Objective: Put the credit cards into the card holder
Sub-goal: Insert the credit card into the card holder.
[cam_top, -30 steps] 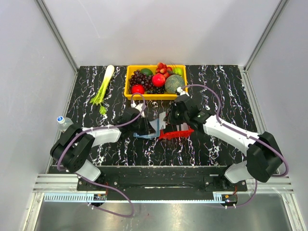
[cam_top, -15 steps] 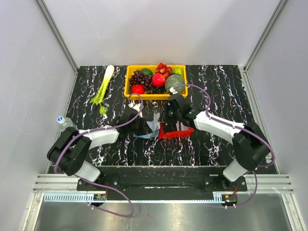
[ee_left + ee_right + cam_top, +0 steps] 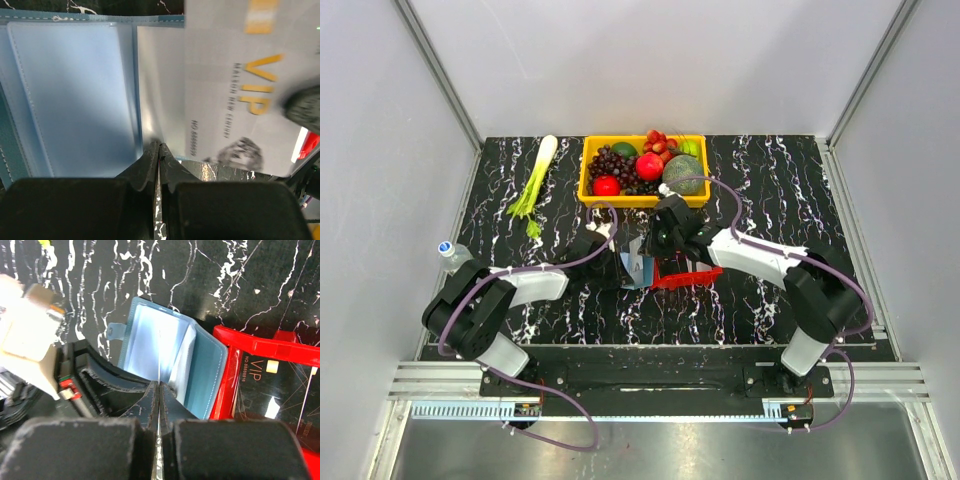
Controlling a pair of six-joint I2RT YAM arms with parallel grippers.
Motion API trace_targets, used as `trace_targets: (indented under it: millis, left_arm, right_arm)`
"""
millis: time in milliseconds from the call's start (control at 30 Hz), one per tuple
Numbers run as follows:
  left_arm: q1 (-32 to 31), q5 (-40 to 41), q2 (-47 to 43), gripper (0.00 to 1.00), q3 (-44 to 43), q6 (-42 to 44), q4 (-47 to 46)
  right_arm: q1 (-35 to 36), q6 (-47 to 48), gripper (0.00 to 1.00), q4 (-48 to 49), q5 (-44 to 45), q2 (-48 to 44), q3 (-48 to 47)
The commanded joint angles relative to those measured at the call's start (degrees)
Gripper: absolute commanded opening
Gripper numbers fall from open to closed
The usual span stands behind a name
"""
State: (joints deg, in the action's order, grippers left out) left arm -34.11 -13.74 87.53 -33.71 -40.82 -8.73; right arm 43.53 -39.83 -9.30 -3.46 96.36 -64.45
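Observation:
The blue card holder lies open on the black marbled table, just left of the red tray. My left gripper is shut on the lower edge of one of its clear inner pockets. A pale grey credit card with gold VIP lettering hangs over the holder's right half. My right gripper is shut on this card, which shows edge-on in the right wrist view above the open card holder. A dark credit card lies in the red tray. Both grippers meet over the card holder.
A yellow basket of fruit stands right behind the grippers. A green leek lies at the back left. A small bottle stands at the table's left edge.
My right gripper has carried the grey card leftward from above the red tray to over the card holder. My left gripper has closed on the holder's pocket edge.

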Motion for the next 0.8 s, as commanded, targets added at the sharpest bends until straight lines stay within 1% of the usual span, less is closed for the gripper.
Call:
trace_targets:
  millis: [0,67,167,267,333,433,500,567,600,667,767]
  left_arm:
    - [0.1,-0.2,-0.6,0.06,0.5,-0.2,-1.9]
    - [0.1,-0.4,-0.7,0.06,0.8,-0.2,-1.9]
    - [0.1,-0.2,-1.7,0.06,1.0,-0.2,-1.0]
    - [0.1,2.3,-5.0,0.06,2.0,-0.3,0.5]
    - [0.2,4.4,-8.1,0.08,2.4,-0.1,2.1]
    - [0.4,6.3,-12.3,0.17,1.2,1.3,4.1]
    - [0.4,7.3,-13.9,0.26,-0.5,2.3,5.4]
    - [0.9,8.9,-13.7,0.31,-2.7,3.5,7.2]
    - [1.5,9.3,-12.6,0.31,-3.9,4.0,8.1]
    - [3.0,9.3,-9.7,0.30,-5.5,4.3,9.9]
    - [4.3,7.2,-5.6,0.27,-5.6,4.4,9.1]
  right_arm:
    - [0.9,0.2,0.00,2.0,3.1,2.3,-1.2]
    - [1.1,0.9,0.00,1.6,3.2,3.9,-1.6]
    - [1.3,1.6,0.00,-0.3,5.6,4.2,-1.7]
    - [1.5,2.3,0.00,-0.6,6.6,4.1,-0.2]
    - [1.5,2.6,0.00,-0.6,6.1,4.8,0.3]
    - [1.6,2.4,0.00,0.9,4.4,5.7,0.6]
    - [1.6,2.1,0.00,1.5,4.3,5.9,0.6]
    - [1.6,2.0,0.00,2.1,4.1,5.9,0.6]
    - [1.5,2.0,0.00,2.4,3.8,5.9,0.7]
    - [1.5,1.5,0.00,3.7,3.6,5.4,1.2]
    - [1.4,0.8,0.00,5.8,0.7,5.2,1.9]
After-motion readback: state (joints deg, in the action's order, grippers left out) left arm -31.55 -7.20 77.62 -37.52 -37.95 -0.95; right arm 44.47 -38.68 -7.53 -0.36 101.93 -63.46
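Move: The right hand holds the silver VIP card on edge over the open blue card holder, whose middle lies about 5 cm to its left, 3 cm back and some 9 cm below. The red box stands about 9 cm to this hand's right and 4 cm back, 9 cm below; the fruit basket is 19 cm ahead, straight out and 6 cm lower. From the left hand, down at the holder's near edge, the holder's middle is 3 cm ahead, 1 cm left and 1 cm below. The right hand keeps its shut grip on the silver card's upper long edge and sinks some 4.5 cm almost straight down, most of it at once and the last bit slowly, bringing the card's lower edge down towards the white leaf beside the fold, in the holder's right half. The left hand first stays with its nearly shut tips against that leaf's near end, then comes free, rising about 5.5 cm while swinging forward and somewhat left over the holder, its fingers parting a little and tipping up roughly 10 degrees. ##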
